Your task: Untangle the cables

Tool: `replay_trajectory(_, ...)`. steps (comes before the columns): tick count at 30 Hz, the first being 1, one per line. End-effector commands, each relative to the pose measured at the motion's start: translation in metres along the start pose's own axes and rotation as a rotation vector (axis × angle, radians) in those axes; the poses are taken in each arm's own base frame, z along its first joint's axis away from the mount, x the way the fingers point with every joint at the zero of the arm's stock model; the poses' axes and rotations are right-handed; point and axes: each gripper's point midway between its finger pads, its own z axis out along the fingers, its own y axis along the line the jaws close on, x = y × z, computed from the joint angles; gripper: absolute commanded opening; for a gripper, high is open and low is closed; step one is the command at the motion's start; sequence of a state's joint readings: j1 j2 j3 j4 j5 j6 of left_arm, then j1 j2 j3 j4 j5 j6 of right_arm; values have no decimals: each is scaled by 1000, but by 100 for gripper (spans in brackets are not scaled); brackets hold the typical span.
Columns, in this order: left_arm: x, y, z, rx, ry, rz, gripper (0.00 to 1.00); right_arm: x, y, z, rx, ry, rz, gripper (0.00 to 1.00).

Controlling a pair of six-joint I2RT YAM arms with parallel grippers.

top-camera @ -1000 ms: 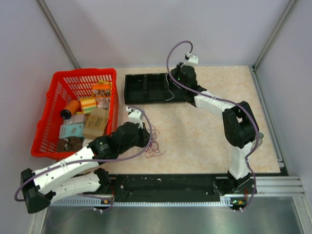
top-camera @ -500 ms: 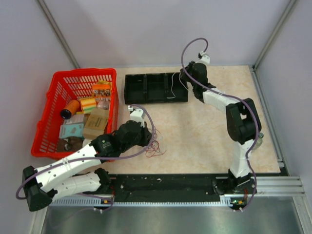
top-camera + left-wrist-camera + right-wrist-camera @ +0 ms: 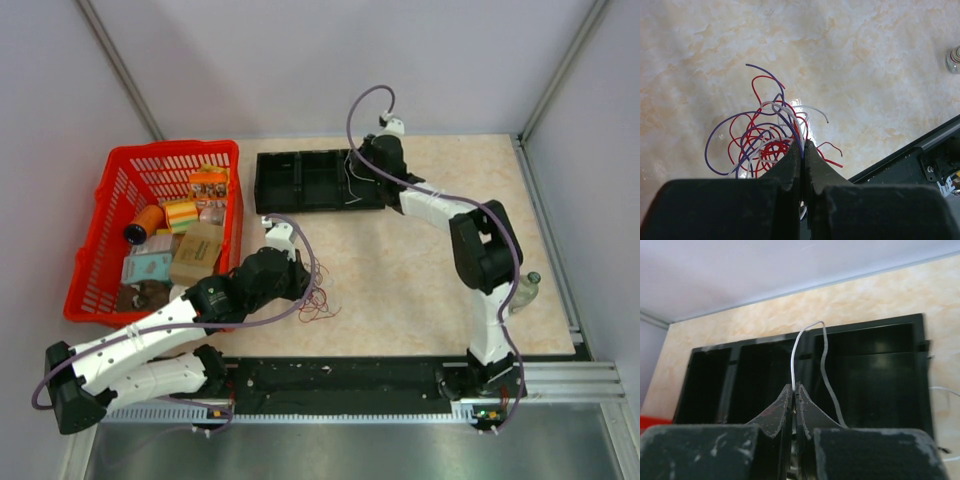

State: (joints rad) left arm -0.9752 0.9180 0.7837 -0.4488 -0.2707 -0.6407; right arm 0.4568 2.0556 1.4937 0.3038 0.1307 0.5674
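The cables [image 3: 765, 137] lie as a loose tangle of red, purple and white strands on the beige table, also seen in the top view as the cables [image 3: 316, 300]. My left gripper [image 3: 803, 145] is shut on strands at the tangle's left edge; a purple and a white strand run between its fingers. In the top view the left gripper [image 3: 300, 287] sits just left of the tangle. My right gripper [image 3: 795, 386] is shut on a single white cable [image 3: 792, 355], which arches up and droops into the black tray [image 3: 865, 324]. From above, the right gripper [image 3: 365, 162] hangs over the tray's right end.
A red basket [image 3: 100, 250] full of packages stands at the left. The black three-compartment tray [image 3: 320, 208] lies at the back centre. A small clear bottle [image 3: 528, 286] stands at the right edge, also seen as the bottle [image 3: 954, 59]. A black rail [image 3: 340, 376] runs along the front.
The right gripper swung right with the white cable and has come back left over the tray's right end. The left gripper shifted slightly toward the tangle, then held still.
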Motion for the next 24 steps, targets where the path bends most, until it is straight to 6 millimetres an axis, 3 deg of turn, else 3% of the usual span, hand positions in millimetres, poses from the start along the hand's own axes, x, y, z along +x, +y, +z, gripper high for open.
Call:
replay_trajectory(1,-22,-12,-4,38,-70,-16,0,-62,69,-29,-127,-129,48,0)
replay_trajectory(8,-17,-13,0,42,-59,-21,0,-89,108,-54,-286,-156,174,0)
replay_trajectory(14,-16,-14,2,47,-54,-21,0,-97,120,-53,-325,-162,182,0)
replay_trajectory(19,-16,-10,0,32,-57,-17,0,-118,128,-60,-337,-215,137,0)
replay_trajectory(24,-20,-11,-1,30,-64,-13,0,-141,138,-83,-362,-264,120,0)
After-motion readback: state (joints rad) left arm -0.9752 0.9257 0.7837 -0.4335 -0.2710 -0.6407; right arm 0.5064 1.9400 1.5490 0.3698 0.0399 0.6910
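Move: The right gripper already pinches the white cable above the black tray: the tray's middle lies about 9 cm to its left, roughly 2 cm ahead and some 13 cm below, and the right compartment is almost underneath, about 2 cm ahead and 2 cm to the right. From the left gripper, still shut on the tangle, the tray's middle is around 30 cm ahead, 3 cm to the right and 14 cm below. Lift the right gripper about 11 cm, up and away from the black tray, keeping the white cable pinched. Early in the rise, bring it some 4 cm left and a little back, then go nearly straight up, slowing; roll its left side up by roughly 15 degrees while the fingertips tip up and swing slightly left. Hold the left gripper still on the tangle. ##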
